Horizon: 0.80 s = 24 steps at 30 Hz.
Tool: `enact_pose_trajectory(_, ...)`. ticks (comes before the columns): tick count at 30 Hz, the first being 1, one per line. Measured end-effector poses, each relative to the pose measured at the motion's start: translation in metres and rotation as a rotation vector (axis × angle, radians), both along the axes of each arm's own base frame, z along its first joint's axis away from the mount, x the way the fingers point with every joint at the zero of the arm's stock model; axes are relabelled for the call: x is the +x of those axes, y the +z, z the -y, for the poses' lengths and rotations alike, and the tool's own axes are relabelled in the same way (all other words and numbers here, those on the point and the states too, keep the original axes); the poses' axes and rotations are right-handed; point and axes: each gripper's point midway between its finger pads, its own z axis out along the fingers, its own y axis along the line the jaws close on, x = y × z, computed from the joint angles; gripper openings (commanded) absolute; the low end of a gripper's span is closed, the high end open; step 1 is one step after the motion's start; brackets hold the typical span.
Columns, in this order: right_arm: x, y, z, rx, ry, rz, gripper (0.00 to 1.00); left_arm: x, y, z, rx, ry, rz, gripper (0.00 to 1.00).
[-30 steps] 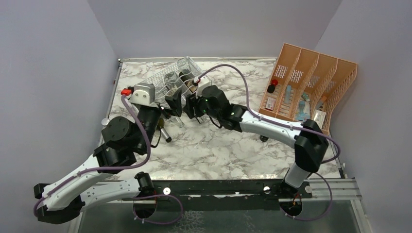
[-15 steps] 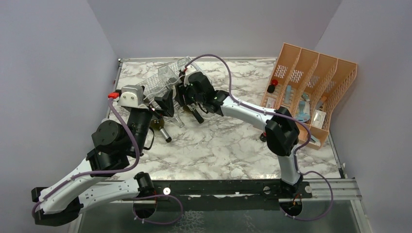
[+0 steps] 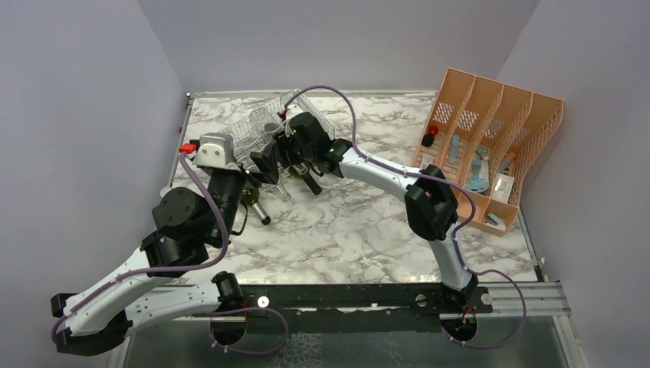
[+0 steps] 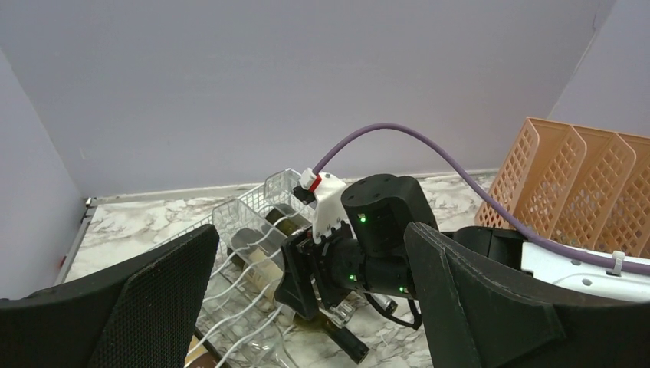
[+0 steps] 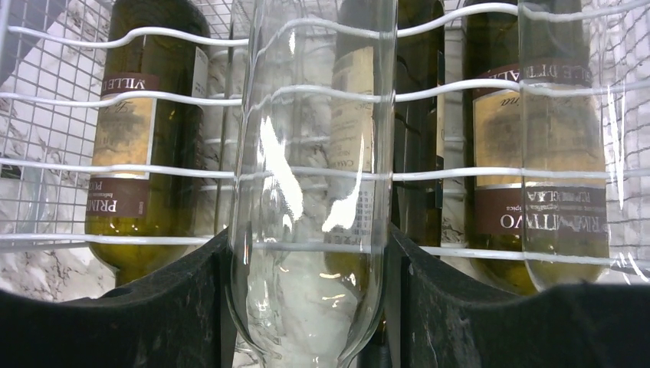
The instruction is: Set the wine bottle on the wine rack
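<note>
My right gripper (image 5: 310, 253) is shut on a clear glass wine bottle (image 5: 314, 169), its black fingers (image 5: 176, 299) pressed against the lower body on both sides. The bottle lies across the white wavy wires of the wine rack (image 5: 460, 175), above green labelled bottles (image 5: 146, 130). From above, the right gripper (image 3: 295, 149) is at the front of the silvery wine rack (image 3: 260, 126) at the back of the table. My left gripper (image 3: 267, 161) hangs just left of it, open and holding nothing. In the left wrist view the left gripper (image 4: 310, 238) faces the rack (image 4: 238, 230) and the right wrist.
An orange slotted file organizer (image 3: 490, 130) with small items stands at the right rear. Dark bottle necks (image 3: 262, 215) stick out of the rack's front over the marble table (image 3: 345, 230). Grey walls close in the left, back and right.
The right gripper has carried the clear bottle left and back, further into the rack. The left arm shifted slightly left, then back right, its jaws still wide.
</note>
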Motion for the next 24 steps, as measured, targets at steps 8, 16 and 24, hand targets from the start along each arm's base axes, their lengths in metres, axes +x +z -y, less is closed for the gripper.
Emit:
enact_pose_trajectory(8,0.006,0.003,0.006,-0.016,-0.015,-0.001,0.69,0.001,0.001,0.002,0.009,0.002,-0.005,0.99)
enact_pose_trajectory(16,0.013,0.009,0.009,-0.012,-0.028,0.018,0.81,0.0,0.007,-0.001,0.006,0.005,-0.004,0.99)
enact_pose_trajectory(24,0.011,0.022,0.015,0.012,-0.031,0.037,0.8,-0.001,0.012,-0.002,0.006,0.004,-0.005,0.99)
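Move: The right hand still grips a clear bottle near its shoulder. Its upper-tier berth on the wine rack, over the middle green bottle, is centred about 5 cm ahead, 4 cm left and 2 cm below. A second clear bottle on that tier lies some 9 cm ahead and 5 cm right; the left green bottle is about 4 cm back, 18 cm left and 9 cm down. From the left hand, the berth is roughly 24 cm ahead, 2 cm left and 27 cm below. The right hand eases the clear bottle forward and to its right along the rack's row, over the middle green bottle, creeping upward as it goes and opening its fingers partway through to let go of the glass. With the fingers spread on either side of the bottle it lifts more quickly at the end, ending about 2 cm higher and 1.5 cm farther right, with the wrist barely turning. ##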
